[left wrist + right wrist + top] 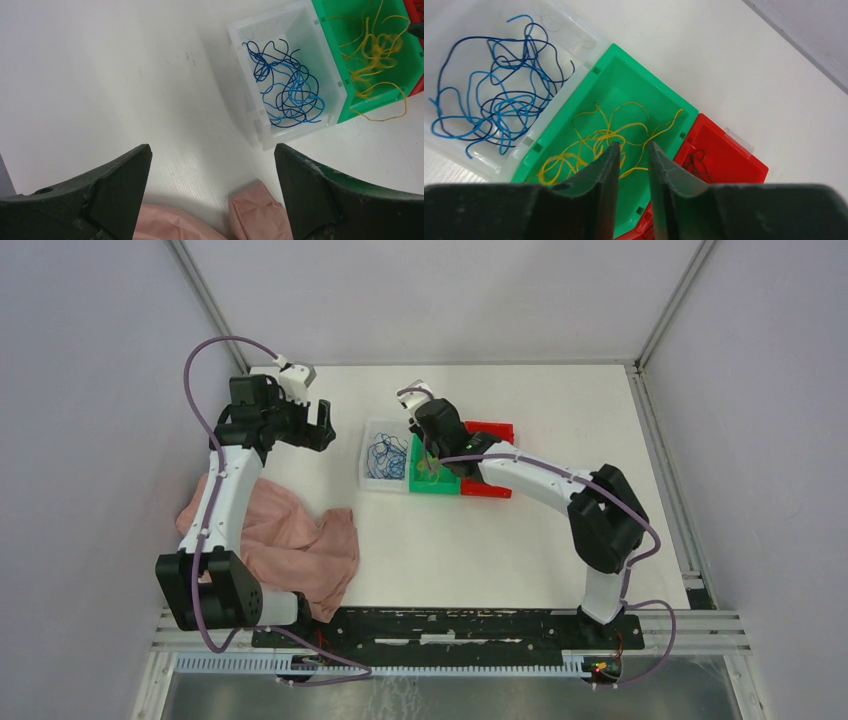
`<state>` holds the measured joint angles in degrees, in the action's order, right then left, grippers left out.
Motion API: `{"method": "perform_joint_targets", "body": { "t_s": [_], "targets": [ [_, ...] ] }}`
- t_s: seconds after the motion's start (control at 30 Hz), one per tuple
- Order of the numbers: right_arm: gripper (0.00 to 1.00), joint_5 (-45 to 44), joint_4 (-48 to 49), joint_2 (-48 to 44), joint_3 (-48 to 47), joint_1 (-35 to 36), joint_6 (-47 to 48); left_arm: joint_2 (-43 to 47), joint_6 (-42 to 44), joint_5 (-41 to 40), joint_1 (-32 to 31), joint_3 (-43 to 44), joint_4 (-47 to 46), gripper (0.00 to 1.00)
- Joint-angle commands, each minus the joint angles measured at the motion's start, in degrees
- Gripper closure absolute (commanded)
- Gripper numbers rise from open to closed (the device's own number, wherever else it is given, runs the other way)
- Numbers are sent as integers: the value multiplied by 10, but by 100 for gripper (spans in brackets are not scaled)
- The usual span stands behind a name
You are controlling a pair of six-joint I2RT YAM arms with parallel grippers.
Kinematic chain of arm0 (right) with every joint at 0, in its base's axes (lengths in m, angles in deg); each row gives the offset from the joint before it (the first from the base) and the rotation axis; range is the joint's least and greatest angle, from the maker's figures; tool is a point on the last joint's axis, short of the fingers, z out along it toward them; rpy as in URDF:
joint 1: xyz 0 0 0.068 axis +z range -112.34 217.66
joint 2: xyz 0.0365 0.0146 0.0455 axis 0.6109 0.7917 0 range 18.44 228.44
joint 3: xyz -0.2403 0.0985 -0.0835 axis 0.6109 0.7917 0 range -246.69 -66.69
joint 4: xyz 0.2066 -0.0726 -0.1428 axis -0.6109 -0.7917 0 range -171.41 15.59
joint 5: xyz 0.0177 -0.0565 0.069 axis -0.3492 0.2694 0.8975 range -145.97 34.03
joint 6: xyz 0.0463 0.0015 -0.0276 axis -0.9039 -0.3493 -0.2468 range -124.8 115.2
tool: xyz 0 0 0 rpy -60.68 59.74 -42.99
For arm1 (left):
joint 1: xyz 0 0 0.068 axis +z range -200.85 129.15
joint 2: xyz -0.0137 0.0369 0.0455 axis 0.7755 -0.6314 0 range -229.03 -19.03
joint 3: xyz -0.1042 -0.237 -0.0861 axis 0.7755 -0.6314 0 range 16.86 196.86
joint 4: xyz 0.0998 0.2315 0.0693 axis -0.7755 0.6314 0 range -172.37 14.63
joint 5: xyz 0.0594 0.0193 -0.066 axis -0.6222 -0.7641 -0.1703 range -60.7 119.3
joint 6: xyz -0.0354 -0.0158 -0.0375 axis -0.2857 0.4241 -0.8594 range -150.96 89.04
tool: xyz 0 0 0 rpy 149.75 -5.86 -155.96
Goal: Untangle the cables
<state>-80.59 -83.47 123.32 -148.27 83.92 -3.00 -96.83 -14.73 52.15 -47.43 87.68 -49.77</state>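
Note:
The cables lie sorted in three bins side by side. Blue ones (499, 100) (290, 90) (383, 457) fill the clear bin (574, 37), yellow ones (589, 145) (375, 50) the green bin (624, 85), and dark ones (696, 162) the red bin (734, 165). One yellow wire (390, 117) hangs over the green bin's edge onto the table. My right gripper (634, 145) (428, 455) hovers over the green bin, jaws a narrow gap apart, nothing gripped. Left of the bins, my left gripper (212, 150) (322, 427) is wide open and empty above bare table.
A crumpled pink cloth (300, 545) (260, 215) lies by the left arm's base, its corner just below the left fingers. The bins stand at the table's middle back. Grey walls enclose the white table (480, 550) on three sides.

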Motion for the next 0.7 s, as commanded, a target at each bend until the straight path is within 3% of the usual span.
{"method": "perform_joint_targets", "body": {
  "t_s": [0.0,0.1,0.27,0.37,0.67],
  "targets": [
    [59,-53,7,15,-56,-12,20,22,-11,19,5,-4,-34,1],
    [41,-56,7,5,-55,-12,18,20,-10,19,6,-6,-38,1],
    [25,-65,7,-42,-29,-15,7,19,-12,18,8,-6,-40,1],
    [2,-79,28,-97,33,-25,-13,26,-12,18,13,-23,-52,1],
    [0,-92,28,-291,254,-167,-133,39,-65,4,44,-139,-201,1]
  ]
}}
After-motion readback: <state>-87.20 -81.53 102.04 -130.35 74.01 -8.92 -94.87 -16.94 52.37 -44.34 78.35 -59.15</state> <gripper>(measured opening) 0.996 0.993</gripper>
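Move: The yellow cable is already in the green bin, about 13 cm below the right hand and only about 3 cm ahead and 1 cm left of its fingertips. At about that same distance ahead, the red bin's middle is some 11 cm to this hand's right and the white bin with the blue cables some 13 cm to its left. From the left hand, the yellow cable lies about 22 cm right, 6 cm ahead and 19 cm below. The right hand, its fingers only a quarter open above the green bin, spreads them fully to clear the yellow cable while dipping a centimetre or so forward and down, then climbs and sweeps about 14 cm to the right over the red bin, ending some 4 cm higher with the wrist turned nearly 20 degrees clockwise. The empty, wide-open left hand hangs nearly still well to the left of the white bin, then late on begins to sink about 3 cm and drift a little left, away from the bins. ##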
